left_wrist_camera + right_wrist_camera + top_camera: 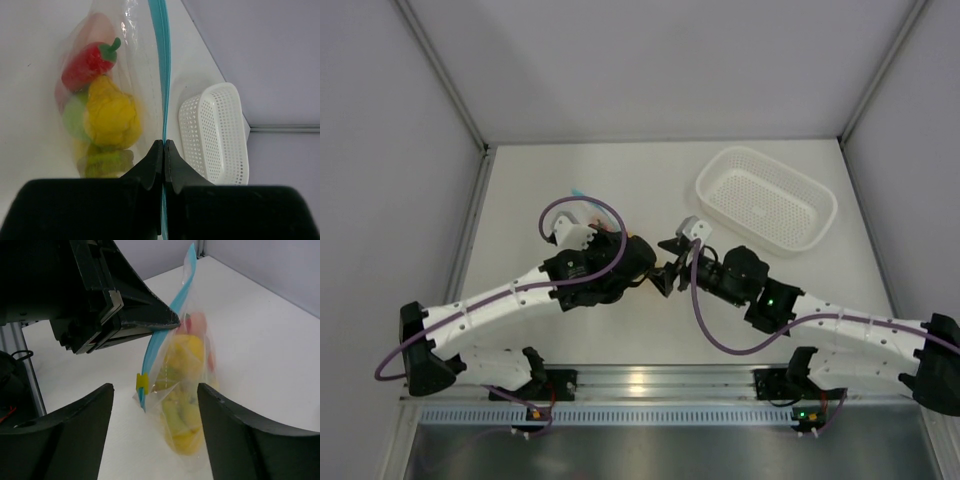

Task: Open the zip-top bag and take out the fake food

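Observation:
The zip-top bag [135, 75] hangs clear and crinkly, its light blue zip strip [162, 60] running straight out from my left gripper [164, 142], which is shut on that strip. Inside it the fake food shows: a red chili [87, 65], a yellow piece [112, 117], a green piece [74, 119]. In the right wrist view the bag [187, 375] sits ahead of and between the fingers of my right gripper [155, 387], which is open and not touching it. A yellow slider [142, 381] sits at the strip's near end. From above, the left wrist hides most of the bag.
A white perforated basket [712, 186] stands at the back right of the white table, also seen at the right of the left wrist view [215, 135]. Grey walls close in the left, back and right sides. The two arms meet near the table's middle.

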Controlling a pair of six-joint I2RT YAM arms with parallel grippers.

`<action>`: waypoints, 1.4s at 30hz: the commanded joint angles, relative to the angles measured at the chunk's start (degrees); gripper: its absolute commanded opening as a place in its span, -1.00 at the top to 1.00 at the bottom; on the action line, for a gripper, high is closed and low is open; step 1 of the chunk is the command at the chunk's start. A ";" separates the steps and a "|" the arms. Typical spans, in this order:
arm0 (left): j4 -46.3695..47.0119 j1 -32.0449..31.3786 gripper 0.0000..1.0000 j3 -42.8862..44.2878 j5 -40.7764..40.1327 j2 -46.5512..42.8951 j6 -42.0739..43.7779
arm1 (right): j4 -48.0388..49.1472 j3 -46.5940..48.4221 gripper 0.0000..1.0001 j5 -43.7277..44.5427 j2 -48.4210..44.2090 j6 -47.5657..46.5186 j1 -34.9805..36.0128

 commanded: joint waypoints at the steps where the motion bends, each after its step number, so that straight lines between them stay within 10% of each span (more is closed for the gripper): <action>1: 1.10 -0.06 1.00 1.44 0.14 -1.30 -1.98 | 8.90 0.93 -0.30 0.82 2.66 -0.90 1.10; 5: 1.01 -0.06 1.00 1.36 -0.56 -2.01 -1.63 | 7.76 1.82 0.14 -0.41 4.96 -4.68 1.19; 13: 1.01 -0.06 1.00 0.66 -1.36 -3.24 -1.89 | 12.41 -2.92 -0.16 1.52 4.61 -5.83 1.10; 42: 1.01 -0.06 0.97 3.03 0.05 -0.16 5.22 | 11.10 0.33 1.00 -1.03 4.79 -8.99 1.10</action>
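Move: The right hand, open, has the bag's near zip corner about 2 cm to its left, 1 cm ahead and 2 cm below. The yellow tab is some 3 cm left, 1 cm ahead and 1 cm down; the yellow food hangs roughly 3 cm ahead, 3 cm left and 9 cm down in the bag. From the left hand, already clamped on the blue zip, that corner lies about 5 cm right, 2 cm back and 3 cm lower. Down first, and a little left and forward, the right hand eases about 3 cm in all onto the near zip corner, its fingers tipping slightly downward. They close in stages, opening a little once on the way, until they shut and pinch the plastic beside the yellow tab. The left hand keeps its grip on the zip and lifts it barely 1 cm. ##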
